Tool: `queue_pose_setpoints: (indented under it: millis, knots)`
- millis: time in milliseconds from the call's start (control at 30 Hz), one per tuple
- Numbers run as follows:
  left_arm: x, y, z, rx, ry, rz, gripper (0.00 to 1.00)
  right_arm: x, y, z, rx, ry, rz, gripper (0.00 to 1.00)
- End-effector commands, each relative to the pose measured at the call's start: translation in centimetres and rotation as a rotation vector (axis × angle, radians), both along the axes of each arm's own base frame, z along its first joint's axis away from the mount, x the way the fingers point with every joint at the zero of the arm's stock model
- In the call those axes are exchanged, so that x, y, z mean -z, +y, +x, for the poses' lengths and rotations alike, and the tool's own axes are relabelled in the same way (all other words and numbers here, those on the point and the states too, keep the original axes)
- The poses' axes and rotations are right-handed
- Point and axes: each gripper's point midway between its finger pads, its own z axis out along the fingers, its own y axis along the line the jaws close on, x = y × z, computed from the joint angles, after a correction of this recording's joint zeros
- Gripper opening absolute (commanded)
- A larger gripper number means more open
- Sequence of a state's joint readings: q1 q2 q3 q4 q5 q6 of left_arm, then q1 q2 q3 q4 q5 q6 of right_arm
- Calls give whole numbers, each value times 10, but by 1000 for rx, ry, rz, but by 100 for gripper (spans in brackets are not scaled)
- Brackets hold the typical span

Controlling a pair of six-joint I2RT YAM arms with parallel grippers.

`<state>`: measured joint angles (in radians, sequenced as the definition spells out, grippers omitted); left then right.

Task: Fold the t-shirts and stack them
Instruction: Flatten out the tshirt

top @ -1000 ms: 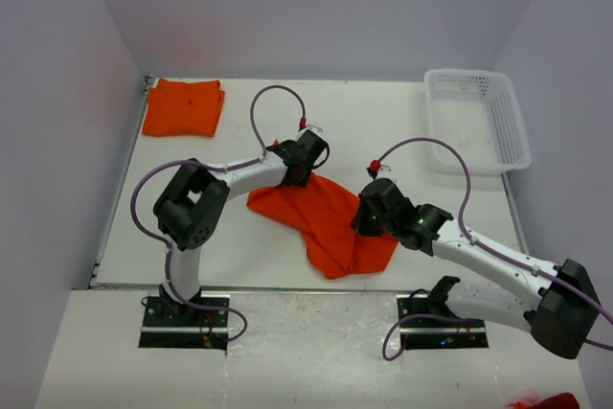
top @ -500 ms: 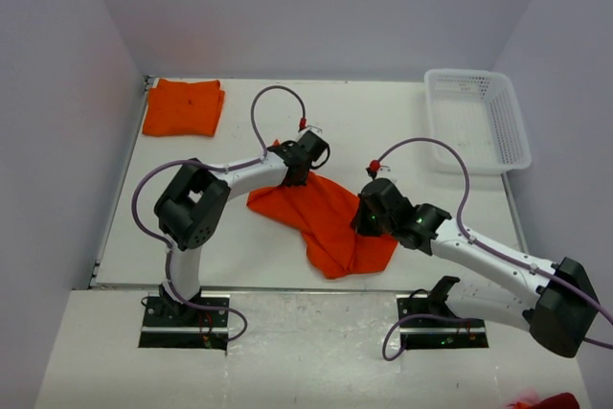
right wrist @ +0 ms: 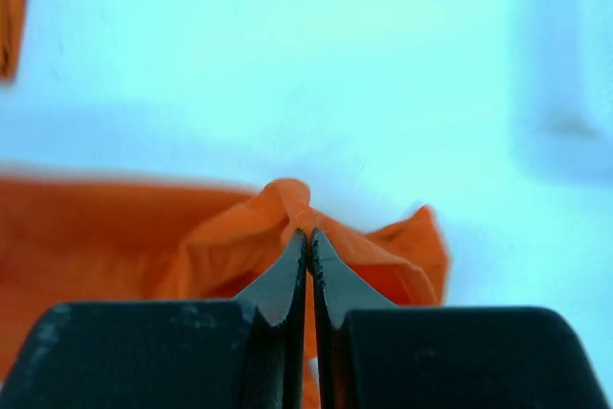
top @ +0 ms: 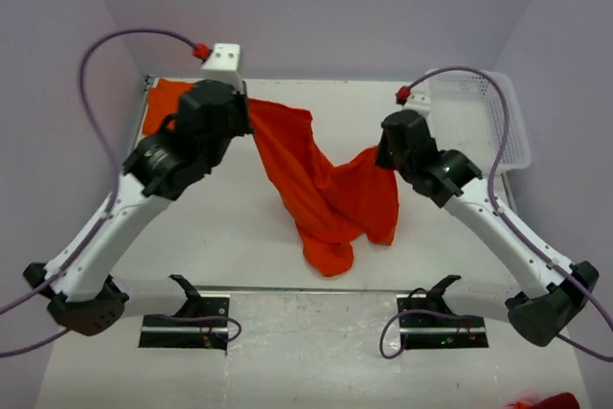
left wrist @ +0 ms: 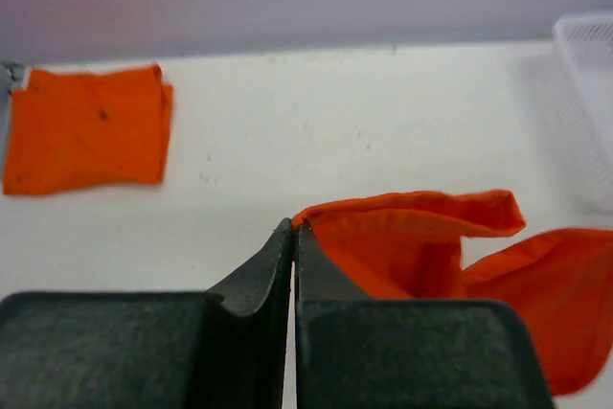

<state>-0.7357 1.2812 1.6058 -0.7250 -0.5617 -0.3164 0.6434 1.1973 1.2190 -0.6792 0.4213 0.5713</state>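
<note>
One orange t-shirt (top: 326,189) hangs stretched between my two grippers above the table, and its lower part droops to the tabletop near the front. My left gripper (top: 251,118) is shut on one top corner of the cloth. In the left wrist view the closed left gripper (left wrist: 292,228) pinches the t-shirt's hem (left wrist: 412,237). My right gripper (top: 383,154) is shut on the other end. In the right wrist view the right gripper (right wrist: 308,233) grips a bunched fold of the t-shirt (right wrist: 144,237). A second t-shirt, folded (left wrist: 86,126), lies at the back left corner (top: 161,102), partly hidden by the left arm.
A white lattice basket (top: 484,126) stands at the back right of the table, close behind the right arm, and its edge shows in the left wrist view (left wrist: 586,74). Purple walls close in the table on three sides.
The left gripper has shut on the shirt. Both arms have risen and moved apart, lifting the shirt off the table so it now hangs between them.
</note>
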Motion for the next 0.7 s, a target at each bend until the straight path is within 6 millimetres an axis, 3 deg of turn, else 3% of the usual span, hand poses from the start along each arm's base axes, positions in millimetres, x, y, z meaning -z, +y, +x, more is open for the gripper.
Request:
queue_pose_setpoints:
  millis: [0,33,100,133,200,267,300,333,433,567,667]
  knots:
    - [-55,45,-36,-5,-79,61,0,-74,-42,26,45,-166,-128,0]
    - [-66,51,-41,9,-107,84,0,-105,-44,30,45,-224,-120,0]
    - [-96,67,-53,-1,-172,68,0,-135,-58,32,48,-277,-181,0]
    - [-103,73,-59,12,-188,97,0,-170,-63,29,54,-348,-169,0]
    - [-126,88,-68,-21,-233,83,0,-199,-72,23,52,-396,-207,0]
    - [-144,108,-80,-59,-267,94,0,-264,-91,2,86,-521,-195,0]
    - [-150,115,-84,-80,-283,83,0,-256,-91,4,73,-492,-228,0]
    - [-157,124,-90,-97,-306,76,0,-287,-100,-9,92,-558,-199,0]
    - [-174,140,-100,-142,-350,47,0,-320,-104,-34,42,-632,-156,0]
    - [-195,147,-109,-128,-432,25,0,-337,-109,-58,-1,-696,-125,0]
    - [-226,154,-122,-106,-523,-23,0,-341,-113,-72,-22,-718,-123,0]
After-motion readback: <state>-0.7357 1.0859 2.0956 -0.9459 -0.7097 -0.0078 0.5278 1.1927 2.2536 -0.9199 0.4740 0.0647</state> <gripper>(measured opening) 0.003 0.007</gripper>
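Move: Between the two hands hangs the t-shirt, its corners already pinched: its middle lies about 14 cm right of the left hand, 5 cm back and some 20 cm below, and about 12 cm left of the right hand, 3 cm back and 9 cm below. The folded shirt is some 28 cm ahead of the left hand, 20 cm left and 35 cm down; the basket is about 24 cm ahead of the right hand, 28 cm right and 20 cm down. Lifting and spreading the t-shirt between them, both hands rise apart with fingers shut on its corners. The right climbs fastest, about 35 cm, going right and first slightly forward, then back; the left goes up some 18 cm, out to the left and back. Both wrists tip their fingers upward, the right by about 40 degrees. ##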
